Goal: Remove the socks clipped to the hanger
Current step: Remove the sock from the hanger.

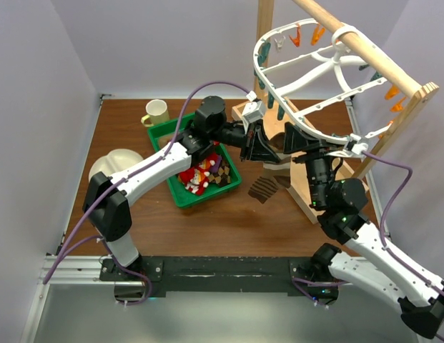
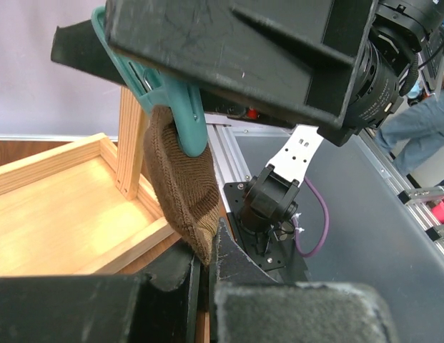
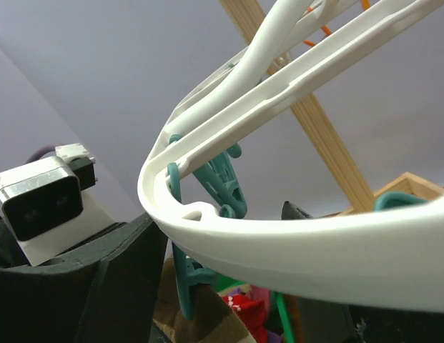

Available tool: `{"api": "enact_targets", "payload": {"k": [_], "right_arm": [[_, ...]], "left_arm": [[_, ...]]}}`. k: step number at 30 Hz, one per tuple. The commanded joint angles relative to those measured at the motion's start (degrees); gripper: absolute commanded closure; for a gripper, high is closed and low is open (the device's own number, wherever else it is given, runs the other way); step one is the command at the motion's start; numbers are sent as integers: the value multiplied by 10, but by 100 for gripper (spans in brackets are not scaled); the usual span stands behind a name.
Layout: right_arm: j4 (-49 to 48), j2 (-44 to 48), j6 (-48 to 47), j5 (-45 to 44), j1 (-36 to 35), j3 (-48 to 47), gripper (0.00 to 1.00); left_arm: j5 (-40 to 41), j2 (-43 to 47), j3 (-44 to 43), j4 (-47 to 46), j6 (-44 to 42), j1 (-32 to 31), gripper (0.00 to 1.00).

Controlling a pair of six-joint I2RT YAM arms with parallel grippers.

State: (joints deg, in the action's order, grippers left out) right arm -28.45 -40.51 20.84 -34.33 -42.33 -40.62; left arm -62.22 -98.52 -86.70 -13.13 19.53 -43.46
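The white hanger (image 1: 259, 51) hangs from a wooden rail, and its rim (image 3: 314, 250) crosses the right wrist view. A teal clip (image 2: 182, 107) holds a brown sock (image 2: 180, 182) by its top. My left gripper (image 2: 205, 261) is shut on the sock's middle, below the hanger's near edge (image 1: 259, 146). My right gripper (image 3: 218, 221) is open, its jaws standing wide around the rim, the teal clip (image 3: 182, 286) and the sock's top (image 3: 207, 321). The clip lies close to that gripper's left finger. The sock's striped lower end hangs below my left gripper.
A green bin (image 1: 211, 196) holding several socks (image 1: 200, 177) sits left of the hanger. A yellow mug (image 1: 156, 111) and a white rounded object (image 1: 114, 163) are at the far left. The wooden stand's tray base (image 1: 302, 187) and rail (image 1: 364, 43) are at right. Orange and teal clips dangle from the hanger.
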Motion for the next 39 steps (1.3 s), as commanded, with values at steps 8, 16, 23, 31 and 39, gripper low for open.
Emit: {"api": "enact_targets", "payload": {"k": [8, 16, 23, 31, 39], "right_arm": [[11, 0, 1, 19, 5, -38, 70], [49, -3, -13, 21, 6, -60, 100], [62, -4, -11, 19, 6, -65, 100], [69, -3, -9, 17, 6, -65, 100], [77, -6, -4, 17, 5, -67, 100]], "left_arm": [[-12, -1, -22, -17, 14, 5, 100], [-10, -1, -18, -18, 15, 5, 100], [16, 6, -13, 10, -7, 6, 100], [53, 21, 21, 35, -25, 9, 100], [94, 39, 43, 41, -27, 14, 100]]}}
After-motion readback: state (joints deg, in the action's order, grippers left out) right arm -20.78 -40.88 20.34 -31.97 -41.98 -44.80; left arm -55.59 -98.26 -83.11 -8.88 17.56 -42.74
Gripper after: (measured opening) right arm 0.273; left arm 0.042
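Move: The teal clip that still holds the brown sock hangs between the open right fingers, about 1 cm to the left of that hand's point and level with it. The next teal clip along the hanger is roughly 6 cm ahead of the right hand and 2 cm to its left, at similar height. From the left hand, shut on the sock, the gripped-for clip is some 6 cm above, 2 cm ahead and 2 cm to the right. The teal clip is pinched between the right fingers, which close on it to about a quarter open after a nudge of half a centimetre left, then hold there almost still. The brown sock, still gripped in the shut left fingers, is kept waiting until the clip has been squeezed, then drawn about 3.5 cm down and 2 cm forward, away from the clip. ##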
